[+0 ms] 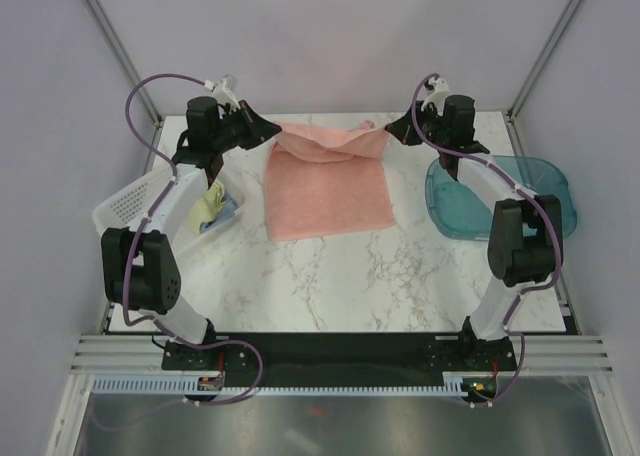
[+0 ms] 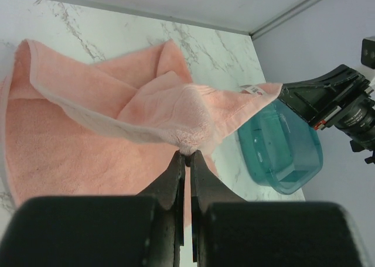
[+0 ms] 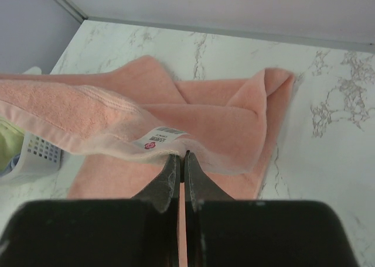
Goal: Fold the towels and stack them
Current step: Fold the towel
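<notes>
A salmon-pink towel (image 1: 325, 186) lies on the marble table, its far edge lifted and hanging between both arms. My left gripper (image 1: 272, 129) is shut on the towel's far left corner (image 2: 188, 141). My right gripper (image 1: 392, 131) is shut on the far right corner, just beside the small white tag (image 3: 161, 137). The raised edge sags in the middle above the flat part (image 3: 193, 123). A pale-yellow towel (image 1: 212, 206) sits bunched in the white basket at the left, with a bit of blue-grey cloth (image 1: 228, 212) beside it.
The white perforated basket (image 1: 128, 204) stands at the left under my left arm. A teal translucent tray (image 1: 470, 208) lies at the right, partly behind my right arm. Frame posts and walls close in the back corners.
</notes>
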Robot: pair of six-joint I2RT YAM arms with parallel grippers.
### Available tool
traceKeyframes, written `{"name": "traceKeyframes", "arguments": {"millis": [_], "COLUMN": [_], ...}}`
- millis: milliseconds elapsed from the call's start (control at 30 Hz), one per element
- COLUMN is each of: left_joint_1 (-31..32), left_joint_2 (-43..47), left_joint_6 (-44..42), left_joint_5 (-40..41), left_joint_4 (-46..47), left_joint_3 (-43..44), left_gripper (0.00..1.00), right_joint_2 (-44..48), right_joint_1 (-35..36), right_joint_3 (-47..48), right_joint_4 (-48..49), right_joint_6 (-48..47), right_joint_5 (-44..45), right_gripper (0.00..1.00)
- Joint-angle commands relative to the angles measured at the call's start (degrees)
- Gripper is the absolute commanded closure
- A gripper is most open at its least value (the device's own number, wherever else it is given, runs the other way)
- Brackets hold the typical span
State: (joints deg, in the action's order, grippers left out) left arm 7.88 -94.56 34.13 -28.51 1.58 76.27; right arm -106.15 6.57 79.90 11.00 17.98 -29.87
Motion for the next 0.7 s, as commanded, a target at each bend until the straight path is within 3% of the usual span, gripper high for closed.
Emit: {"name": "traceKeyframes", "arguments": {"millis": [0,133,233,267,300,367,667], "left_joint_1": [0.2,0.4,0.4,0.4,0.4,0.4,0.5], "left_joint_2": [4.9,8.6,8.2,8.1,7.9,7.8,9.0], "left_joint_6": [-3.9,-3.9,-3.9,-4.9,-7.6,-7.8,-10.7], "left_joint_5": [1.2,1.2,1.2,1.4,12.1,15.1,16.4], "left_joint_4": [-0.6,-0.6,-0.6,-4.6,-8.8,-9.0,-10.3], "left_joint_3": [-2.8,-5.8,-1.8,0.1,1.0,3.9,11.8], "left_gripper": [0.98,0.98,0.98,0.98,0.98,0.98,0.98], "right_joint_2": [6.5,8.9,9.2,9.3,9.3,8.4,6.7], "right_joint_1": [-0.3,-0.2,-0.4,-0.3,-0.2,-0.2,0.1], "right_joint_3": [-4.4,-4.9,-0.6,0.3,1.2,5.0,14.1], "right_joint_4": [0.8,0.3,-1.3,-0.7,0.8,1.3,2.5], "right_joint_6": [-2.7,-2.9,-2.4,-0.7,0.2,1.8,5.0], "right_joint_5": [-0.5,0.6,2.1,2.0,1.2,1.0,-1.3], "right_gripper": [1.00,1.00,1.00,1.00,1.00,1.00,1.00]}}
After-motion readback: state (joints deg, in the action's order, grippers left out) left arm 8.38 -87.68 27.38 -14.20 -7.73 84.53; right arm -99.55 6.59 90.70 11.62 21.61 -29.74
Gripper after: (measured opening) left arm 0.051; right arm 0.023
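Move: My two hands hold the towel's gathered far corners about 22 cm apart, with the middle of the laid towel between them: 11 cm right of my left hand, level ahead and 17 cm below; 11 cm left of my right hand, 4 cm back and 13 cm below. The near hem lies some 17 cm farther back than that middle. The yellow towel in the basket is about 17 cm left of my left hand, 8 back. The teal bin is some 26 cm right of my right hand, 7 back. I keep both corners pinched, ease back about 3 cm over the laid towel, then lift away from it while coming forward again by 2 to 3 cm. My right hand climbs faster, some 15 cm, its fingertips tipping up about 15 degrees; my left rises 8 cm, drifts 4 cm outward to the left and turns a little counter-clockwise, drawing the held edge wider. ##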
